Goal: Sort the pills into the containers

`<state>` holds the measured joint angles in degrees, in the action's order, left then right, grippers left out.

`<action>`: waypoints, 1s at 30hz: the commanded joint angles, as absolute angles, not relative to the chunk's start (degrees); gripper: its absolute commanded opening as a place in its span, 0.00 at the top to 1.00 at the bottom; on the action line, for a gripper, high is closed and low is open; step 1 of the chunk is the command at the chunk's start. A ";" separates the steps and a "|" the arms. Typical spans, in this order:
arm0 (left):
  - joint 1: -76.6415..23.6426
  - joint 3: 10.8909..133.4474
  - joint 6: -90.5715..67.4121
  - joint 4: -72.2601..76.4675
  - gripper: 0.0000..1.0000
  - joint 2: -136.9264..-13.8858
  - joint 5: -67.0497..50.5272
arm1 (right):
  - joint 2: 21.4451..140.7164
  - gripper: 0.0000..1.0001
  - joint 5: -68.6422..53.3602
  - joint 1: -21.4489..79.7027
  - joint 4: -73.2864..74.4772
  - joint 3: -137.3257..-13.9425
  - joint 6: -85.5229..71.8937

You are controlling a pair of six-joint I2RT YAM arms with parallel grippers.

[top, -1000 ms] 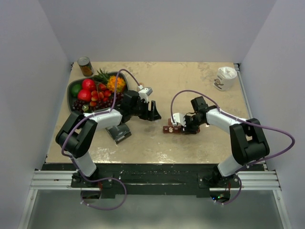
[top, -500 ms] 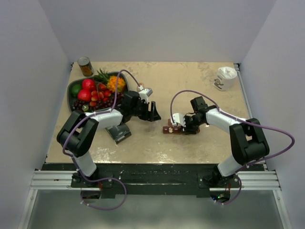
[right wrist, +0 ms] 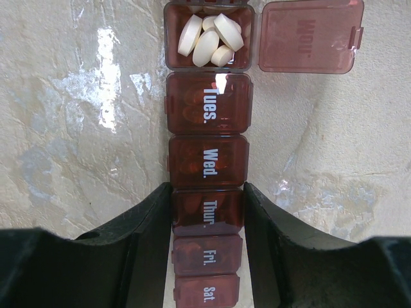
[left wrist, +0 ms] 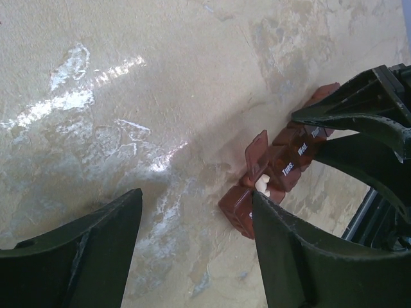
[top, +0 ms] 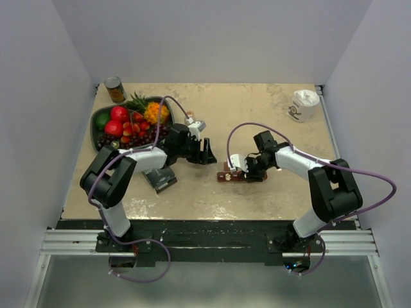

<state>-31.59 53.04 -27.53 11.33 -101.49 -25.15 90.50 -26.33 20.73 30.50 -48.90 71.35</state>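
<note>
The containers are a red-brown strip of day-labelled compartments lying on the table, also seen from the left wrist. Its "Mon" compartment stands open, lid flipped aside, with several white pills inside; they show as a white spot in the left wrist view. My right gripper is shut on the strip, fingers pressed on both sides of the "Thur." compartment. My left gripper is open and empty, just left of the strip's left end.
A dark oval tray of fruit sits at the back left, with a tin can behind it. A white cup stands at the back right. A dark flat block lies under the left arm.
The right gripper and the strip have slid slightly to the left. The left gripper has edged a little lower and its jaws have narrowed slightly.
</note>
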 commanded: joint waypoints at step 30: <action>-34.89 64.86 -31.47 13.89 0.64 -115.93 -27.15 | 91.32 0.93 -26.46 21.80 32.52 -49.92 70.84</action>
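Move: The open Mon lid lies about 7 cm to the right of my left hand, some 2 cm back and roughly 5 cm below it. The pill-filled Mon box sits 4 cm nearer the base than that lid, and the closed Sun box is about 6 cm back and 4 cm right of my left hand. From my right hand, which already holds the organizer at Thur, the Mon lid is 7 cm left and 3 cm ahead. I sink my left hand about 3 cm, then sweep it some 4 cm right and 2 cm forward, low over the table, towards the far side of the open Mon lid. My fingers close from wide to under half open with nothing between them. My right hand stays put, keeping its pinch on the organizer at Thur. ##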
